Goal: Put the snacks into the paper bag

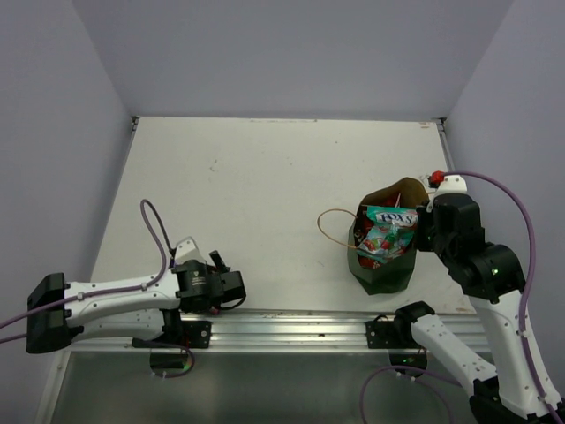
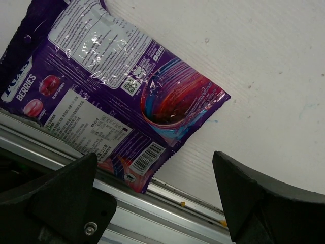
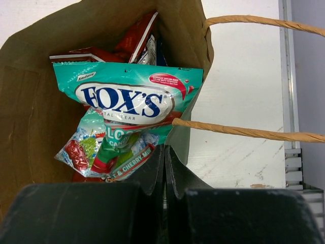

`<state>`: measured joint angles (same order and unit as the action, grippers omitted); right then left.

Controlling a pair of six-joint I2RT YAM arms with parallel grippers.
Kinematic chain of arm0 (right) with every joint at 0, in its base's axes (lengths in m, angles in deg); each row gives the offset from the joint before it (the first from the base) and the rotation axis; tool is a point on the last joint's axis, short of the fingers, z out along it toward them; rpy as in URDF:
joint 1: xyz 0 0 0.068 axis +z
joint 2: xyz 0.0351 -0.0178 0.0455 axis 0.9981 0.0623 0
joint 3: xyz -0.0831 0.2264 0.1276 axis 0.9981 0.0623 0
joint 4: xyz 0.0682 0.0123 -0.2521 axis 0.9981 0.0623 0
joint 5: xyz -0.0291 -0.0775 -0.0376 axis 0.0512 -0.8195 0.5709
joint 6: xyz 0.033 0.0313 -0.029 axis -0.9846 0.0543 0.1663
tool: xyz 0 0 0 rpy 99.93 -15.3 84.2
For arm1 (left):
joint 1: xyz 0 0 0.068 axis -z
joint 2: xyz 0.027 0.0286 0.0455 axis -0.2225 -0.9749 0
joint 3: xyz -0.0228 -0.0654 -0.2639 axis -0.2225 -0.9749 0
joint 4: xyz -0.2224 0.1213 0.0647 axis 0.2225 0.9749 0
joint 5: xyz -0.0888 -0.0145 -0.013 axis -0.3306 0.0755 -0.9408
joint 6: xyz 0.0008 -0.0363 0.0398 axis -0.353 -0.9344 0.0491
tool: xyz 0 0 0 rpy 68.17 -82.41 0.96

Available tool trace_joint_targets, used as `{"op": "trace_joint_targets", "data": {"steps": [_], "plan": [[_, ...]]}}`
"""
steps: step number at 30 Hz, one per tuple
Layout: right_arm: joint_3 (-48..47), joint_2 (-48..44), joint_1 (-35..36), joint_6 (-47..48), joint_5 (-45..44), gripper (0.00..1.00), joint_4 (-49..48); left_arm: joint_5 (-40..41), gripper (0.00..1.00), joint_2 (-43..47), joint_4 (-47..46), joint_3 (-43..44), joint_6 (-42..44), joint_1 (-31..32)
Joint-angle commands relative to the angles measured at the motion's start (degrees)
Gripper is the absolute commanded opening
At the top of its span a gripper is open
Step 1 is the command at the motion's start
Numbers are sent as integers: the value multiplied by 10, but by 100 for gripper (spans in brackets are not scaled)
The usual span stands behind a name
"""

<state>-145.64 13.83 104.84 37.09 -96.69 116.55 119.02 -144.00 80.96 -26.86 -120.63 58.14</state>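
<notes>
The paper bag [image 1: 384, 276] stands at the right of the table, dark green outside and brown inside [image 3: 30, 101]. Inside it lie a teal candy bag [image 1: 391, 219] [image 3: 132, 94] and red packs [image 3: 134, 38]. My right gripper [image 1: 422, 234] [image 3: 165, 150] is at the bag's right rim, its jaws shut on the paper edge. A purple berries packet [image 2: 111, 86] lies flat by the near rail, one corner over the rail. My left gripper [image 1: 238, 287] [image 2: 155, 168] hovers open just above that corner, touching nothing. The arm hides this packet in the top view.
An aluminium rail [image 1: 291, 322] [image 2: 167, 203] runs along the table's near edge, with small crumbs on it. The bag's cord handles [image 1: 331, 230] [image 3: 244, 132] loop out to the left and right over the table. Grey walls close off three sides.
</notes>
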Motion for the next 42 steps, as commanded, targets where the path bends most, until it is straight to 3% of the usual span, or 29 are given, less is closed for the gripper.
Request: {"op": "trace_joint_targets", "data": {"steps": [1, 11, 17, 20, 23, 24, 26, 27, 35, 42], "plan": [[0, 3, 0, 12, 19, 0, -16, 23, 100, -45, 15, 5, -51, -1], [0, 2, 0, 16, 31, 0, -16, 61, 100, -165, 29, 25, -81, -10], [-7, 0, 0, 21, 39, 0, -11, 100, 100, -236, -32, 20, -6, -34], [-15, 0, 1, 23, 37, 0, -8, 100, 93, -251, -70, 16, 27, -50], [-20, -3, 0, 26, 33, 0, -7, 92, 75, -256, -101, 11, 49, -53], [-20, -5, 1, 26, 33, 0, -7, 86, 52, -257, -106, 7, 54, -55], [-18, -6, 0, 27, 33, 0, -7, 85, 22, -258, -108, 9, 62, -54], [-18, -6, 0, 26, 33, 0, -7, 91, 0, -263, -108, 13, 71, -54], [-16, -8, 0, 26, 29, 0, -7, 130, 0, -294, -69, 103, 108, -33], [-16, -12, 0, 20, 24, 0, -1, 219, 0, -255, -25, 334, 163, 33]]}}
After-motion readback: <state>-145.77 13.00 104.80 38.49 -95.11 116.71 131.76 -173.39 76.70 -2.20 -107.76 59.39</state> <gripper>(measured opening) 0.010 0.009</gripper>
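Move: The purple snack packet lies under the open left hand and off to its left, its middle about 5 cm left, 2 cm forward and 5 cm below. The table's front rail runs some 4 cm behind this hand at about the same depth; the paper bag stands far off, roughly 43 cm to the right and 9 cm farther out. From the right hand the packet is about 53 cm left, 5 cm back and 24 cm below. The purple packet is pinched near its right end: the left hand sinks about 4 cm while easing forward and slightly left, rolls some 20 degrees so that its left side rises, and shuts its fingers on the wrapper. With that grip it then speeds off to the right and up, drifting forward, towards the paper bag. ##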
